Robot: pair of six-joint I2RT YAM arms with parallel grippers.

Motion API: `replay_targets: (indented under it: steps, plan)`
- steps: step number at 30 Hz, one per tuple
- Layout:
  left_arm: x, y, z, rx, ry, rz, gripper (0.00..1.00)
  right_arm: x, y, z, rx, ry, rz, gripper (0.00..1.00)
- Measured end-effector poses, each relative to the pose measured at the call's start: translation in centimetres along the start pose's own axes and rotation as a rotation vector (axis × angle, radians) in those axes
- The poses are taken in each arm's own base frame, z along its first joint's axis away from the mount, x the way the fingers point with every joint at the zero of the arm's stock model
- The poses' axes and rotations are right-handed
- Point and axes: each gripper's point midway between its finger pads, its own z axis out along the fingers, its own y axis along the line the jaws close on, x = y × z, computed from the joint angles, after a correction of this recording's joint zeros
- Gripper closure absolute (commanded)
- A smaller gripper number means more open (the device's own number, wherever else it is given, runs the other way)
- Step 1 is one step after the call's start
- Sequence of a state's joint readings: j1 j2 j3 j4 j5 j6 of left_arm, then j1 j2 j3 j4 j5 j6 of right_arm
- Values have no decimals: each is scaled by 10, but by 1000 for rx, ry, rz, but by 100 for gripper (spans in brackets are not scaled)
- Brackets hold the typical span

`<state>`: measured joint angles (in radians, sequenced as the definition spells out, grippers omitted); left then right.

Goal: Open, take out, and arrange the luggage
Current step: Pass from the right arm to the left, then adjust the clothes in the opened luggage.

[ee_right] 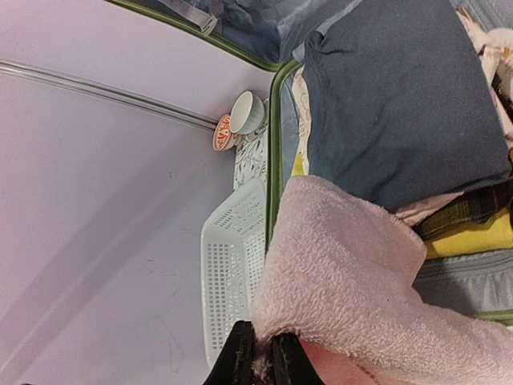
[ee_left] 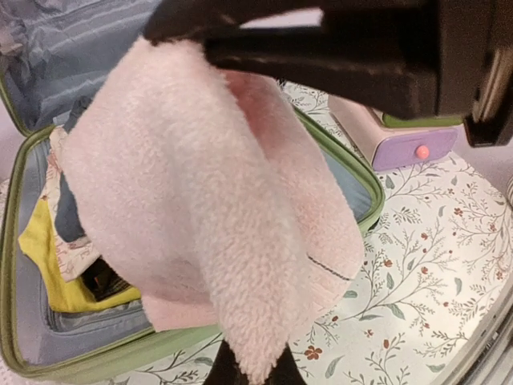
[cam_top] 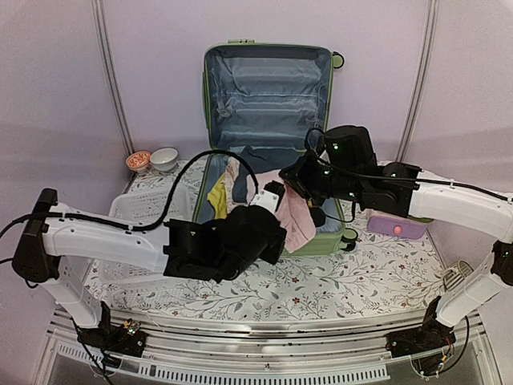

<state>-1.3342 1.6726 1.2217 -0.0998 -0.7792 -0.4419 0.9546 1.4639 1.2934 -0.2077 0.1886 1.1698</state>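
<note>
The light-green luggage (cam_top: pixel 268 88) lies open at the table's middle, its lid upright against the back wall and its lower half full of clothes. A fluffy pink towel (cam_top: pixel 295 216) hangs over the suitcase's front right part, stretched between both grippers. My left gripper (ee_left: pixel 252 370) is shut on the towel's (ee_left: pixel 208 200) lower tip. My right gripper (ee_right: pixel 260 361) pinches another edge of the towel (ee_right: pixel 345 281), fluff showing between its fingers. In the top view the left gripper (cam_top: pixel 276 200) and right gripper (cam_top: pixel 288 178) are close together above the clothes.
A grey-blue garment (ee_right: pixel 401 104) and a yellow one (ee_right: pixel 473 237) lie in the suitcase. A white perforated basket (cam_top: pixel 152 208) stands left of it, with two small bowls (cam_top: pixel 152 160) behind. A pink box (cam_top: pixel 397 227) with a purple drawer sits to the right on the floral tablecloth.
</note>
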Motion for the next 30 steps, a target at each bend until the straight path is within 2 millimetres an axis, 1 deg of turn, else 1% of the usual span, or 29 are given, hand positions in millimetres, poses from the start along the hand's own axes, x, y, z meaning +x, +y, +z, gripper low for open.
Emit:
replay_targets:
  steps: [2,6,9,11,13,14,15,16,21,23,26,30]
  plan:
    - [-8,9,-6,17,10,22,100,-6,-2,0,10,-17,-24,85]
    - [-37,35,-22,58,6,48,100,-21,-8,-2,21,-30,-62,84]
    - [-55,55,-31,100,3,57,100,-38,-14,-5,21,-43,-80,82]
    - [-65,70,-35,119,4,66,100,-44,-19,-9,25,-46,-101,77]
    - [-72,88,-36,137,8,77,100,-46,-25,-12,27,-41,-141,73]
    - [-74,96,-36,141,12,85,100,-46,-27,-14,21,-34,-167,69]
    - [-75,103,-35,147,19,98,100,-42,-30,-18,10,-18,-219,66]
    - [-76,110,-34,153,28,112,100,-41,-31,-18,7,-12,-227,65]
    - [-77,133,-27,161,62,172,100,-13,-39,-24,-85,145,-484,51]
    - [-80,140,-25,162,63,197,100,-2,-44,-26,-119,205,-591,48]
    - [-84,143,-25,166,57,237,100,10,-54,-30,-145,268,-704,43]
    - [-83,144,-25,168,62,283,100,26,-66,-34,-185,336,-826,36]
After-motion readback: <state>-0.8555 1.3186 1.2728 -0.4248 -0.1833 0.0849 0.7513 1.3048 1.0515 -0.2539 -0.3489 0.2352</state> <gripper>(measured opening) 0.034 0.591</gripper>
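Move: Held between both hands is the pink towel, its middle about 3 cm ahead and 2 cm right of the left fingers, and some 5 cm back, 2 cm right and 8 cm below the right ones. From the left hand the yellow cloth is roughly 9 cm ahead, 15 cm left and 14 cm lower; the dark blue shirt some 18 cm ahead, level sideways and 12 cm down; the white basket about 32 cm left, 3 cm ahead, 20 cm below. Keeping the pink towel pinched, the left hand carries it some 12 cm left, 9 cm up and 7 cm forward towards the suitcase's left side, easing to a stop. The right fingers open wide and let go of the towel; that hand drifts forward-right about 5 cm, then draws back and down, turning roughly 40 degrees counter-clockwise and tipping downward. ##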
